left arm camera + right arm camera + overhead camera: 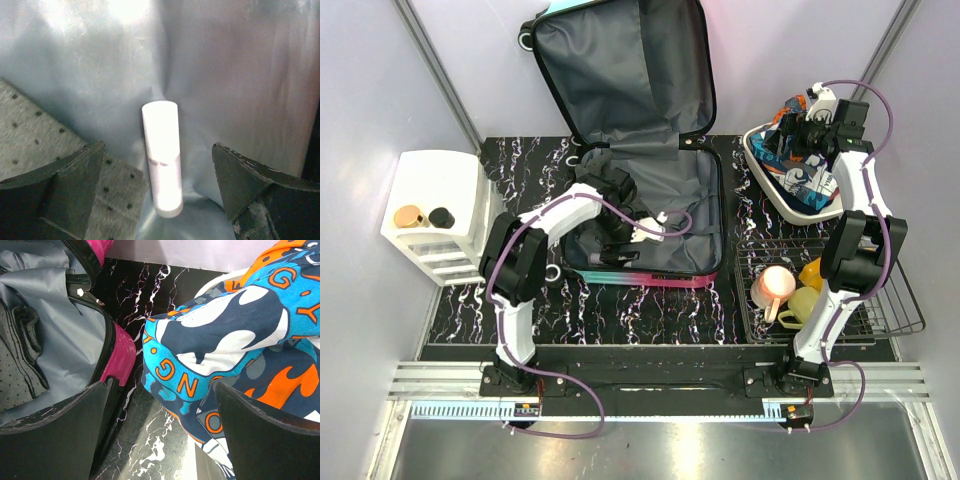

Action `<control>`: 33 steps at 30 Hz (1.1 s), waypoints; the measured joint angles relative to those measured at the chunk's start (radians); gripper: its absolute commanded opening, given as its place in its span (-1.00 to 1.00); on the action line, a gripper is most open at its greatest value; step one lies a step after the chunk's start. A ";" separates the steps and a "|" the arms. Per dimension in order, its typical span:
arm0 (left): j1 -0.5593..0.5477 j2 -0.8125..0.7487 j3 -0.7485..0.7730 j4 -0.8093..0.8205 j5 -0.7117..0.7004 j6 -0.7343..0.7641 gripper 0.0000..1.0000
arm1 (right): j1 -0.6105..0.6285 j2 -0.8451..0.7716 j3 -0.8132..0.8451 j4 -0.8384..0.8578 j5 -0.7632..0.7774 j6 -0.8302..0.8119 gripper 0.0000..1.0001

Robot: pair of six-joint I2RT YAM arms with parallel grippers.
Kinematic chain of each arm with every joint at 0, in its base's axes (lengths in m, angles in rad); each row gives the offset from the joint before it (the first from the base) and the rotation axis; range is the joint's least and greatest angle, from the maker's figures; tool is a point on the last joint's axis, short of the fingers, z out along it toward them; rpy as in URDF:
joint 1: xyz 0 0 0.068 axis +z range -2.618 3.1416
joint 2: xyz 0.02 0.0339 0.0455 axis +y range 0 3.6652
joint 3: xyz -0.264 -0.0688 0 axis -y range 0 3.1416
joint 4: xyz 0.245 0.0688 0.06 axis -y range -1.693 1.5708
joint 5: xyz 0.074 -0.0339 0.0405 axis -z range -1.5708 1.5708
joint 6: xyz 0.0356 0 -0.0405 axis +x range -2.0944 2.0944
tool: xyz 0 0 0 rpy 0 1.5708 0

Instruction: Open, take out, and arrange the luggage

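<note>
The luggage point(650, 90) lies open on the black marble table, its lid propped up at the back and its grey lining point(240, 75) showing. My left gripper point(655, 226) reaches down into the lower half. It point(159, 147) is open, and a small white tube point(161, 160) lies on the lining between the jaws, touching neither. A grey dotted cloth point(30, 130) lies beside the tube. My right gripper point(795, 140) is open point(162, 384) and empty. It hovers over a blue-orange printed garment point(225, 340).
The garment point(805, 175) fills a white oval tub point(757, 160) at the back right. A wire rack point(895, 300) at the front right holds a pink cup point(775, 283) and yellow cups point(805, 300). A white drawer unit point(435, 180) stands at the left.
</note>
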 measured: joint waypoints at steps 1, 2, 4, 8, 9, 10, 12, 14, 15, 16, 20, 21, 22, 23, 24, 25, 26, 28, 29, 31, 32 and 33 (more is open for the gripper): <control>0.003 -0.011 0.000 -0.002 -0.008 -0.002 0.86 | 0.000 0.000 0.000 0.000 -0.002 0.000 0.98; 0.007 -0.021 0.000 -0.004 -0.015 -0.002 0.86 | 0.000 0.000 0.000 0.000 -0.003 0.000 0.98; 0.015 -0.048 -0.015 -0.001 -0.033 -0.002 0.83 | 0.000 0.000 0.000 0.000 -0.005 0.000 0.97; 0.027 -0.070 -0.069 -0.003 -0.067 0.000 0.69 | 0.000 0.000 0.000 -0.002 -0.006 0.000 0.97; 0.031 -0.066 -0.087 -0.001 -0.077 0.001 0.62 | 0.000 0.000 0.000 -0.002 -0.006 0.000 0.97; 0.031 -0.063 -0.097 0.000 -0.084 0.000 0.58 | 0.000 0.000 0.000 -0.002 -0.006 0.000 0.97; 0.032 -0.050 -0.115 0.013 -0.100 0.000 0.46 | 0.000 0.000 0.000 -0.004 -0.006 0.001 0.96; 0.032 -0.035 -0.122 0.035 -0.117 -0.005 0.19 | 0.000 0.000 0.000 -0.006 -0.006 0.003 0.95; 0.031 -0.023 -0.123 0.050 -0.126 -0.010 0.09 | 0.000 0.000 0.000 -0.006 -0.007 0.005 0.94; 0.030 -0.011 -0.122 0.061 -0.131 -0.019 -0.15 | 0.000 0.000 0.000 -0.006 -0.007 0.010 0.94; 0.030 0.031 -0.093 0.092 -0.146 -0.065 -0.49 | 0.000 0.000 0.000 -0.006 -0.016 0.024 0.94; 0.030 0.034 -0.084 0.091 -0.145 -0.075 -0.53 | 0.000 0.000 0.000 -0.006 -0.017 0.026 0.94; 0.030 0.039 -0.071 0.094 -0.142 -0.089 -0.55 | 0.000 0.000 0.000 -0.006 -0.018 0.027 0.94; 0.030 0.043 -0.060 0.091 -0.137 -0.100 -0.56 | 0.000 0.000 0.000 -0.006 -0.021 0.027 0.95; 0.030 0.047 -0.049 0.086 -0.126 -0.108 -0.56 | 0.000 0.000 0.000 -0.006 -0.023 0.027 0.95; 0.031 0.047 -0.042 0.082 -0.114 -0.113 -0.57 | 0.000 0.000 0.000 -0.006 -0.025 0.026 0.95; 0.030 0.047 -0.032 0.075 -0.102 -0.116 -0.57 | 0.000 0.000 0.000 -0.006 -0.026 0.026 0.96; 0.030 0.043 -0.010 0.068 -0.064 -0.125 -0.58 | 0.000 -0.002 0.000 -0.005 -0.030 0.022 0.96; 0.030 0.039 -0.002 0.066 -0.050 -0.130 -0.58 | 0.000 -0.005 0.000 -0.005 -0.035 0.019 0.96; 0.030 0.015 0.015 0.056 -0.019 -0.144 -0.55 | 0.000 -0.014 -0.003 -0.003 -0.050 0.011 0.96; 0.030 -0.001 0.024 0.047 -0.008 -0.153 -0.53 | 0.000 -0.023 -0.007 0.000 -0.056 0.006 0.96; 0.030 -0.021 0.033 0.041 0.002 -0.160 -0.52 | 0.000 -0.032 -0.011 0.003 -0.067 0.004 0.96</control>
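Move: The white tube lies on the lining inside the open suitcase, about 2 cm to the left gripper's left, level with it fore and aft, and some 4 cm below. The grey cloth is about 7 cm ahead of that gripper, neither left nor right, at about the tube's height; the suitcase's near rim runs roughly 5 cm back. From the right gripper the tube is about 25 cm back, 35 cm left and 20 cm down. Bring the open left gripper about 4 cm left, then down about 5 cm onto the white tube, tipping its left side up a little, and pinch the tube across its body. Keep hold and lift it some 5 cm, carrying it right about 4 cm and turning slightly counter-clockwise. ##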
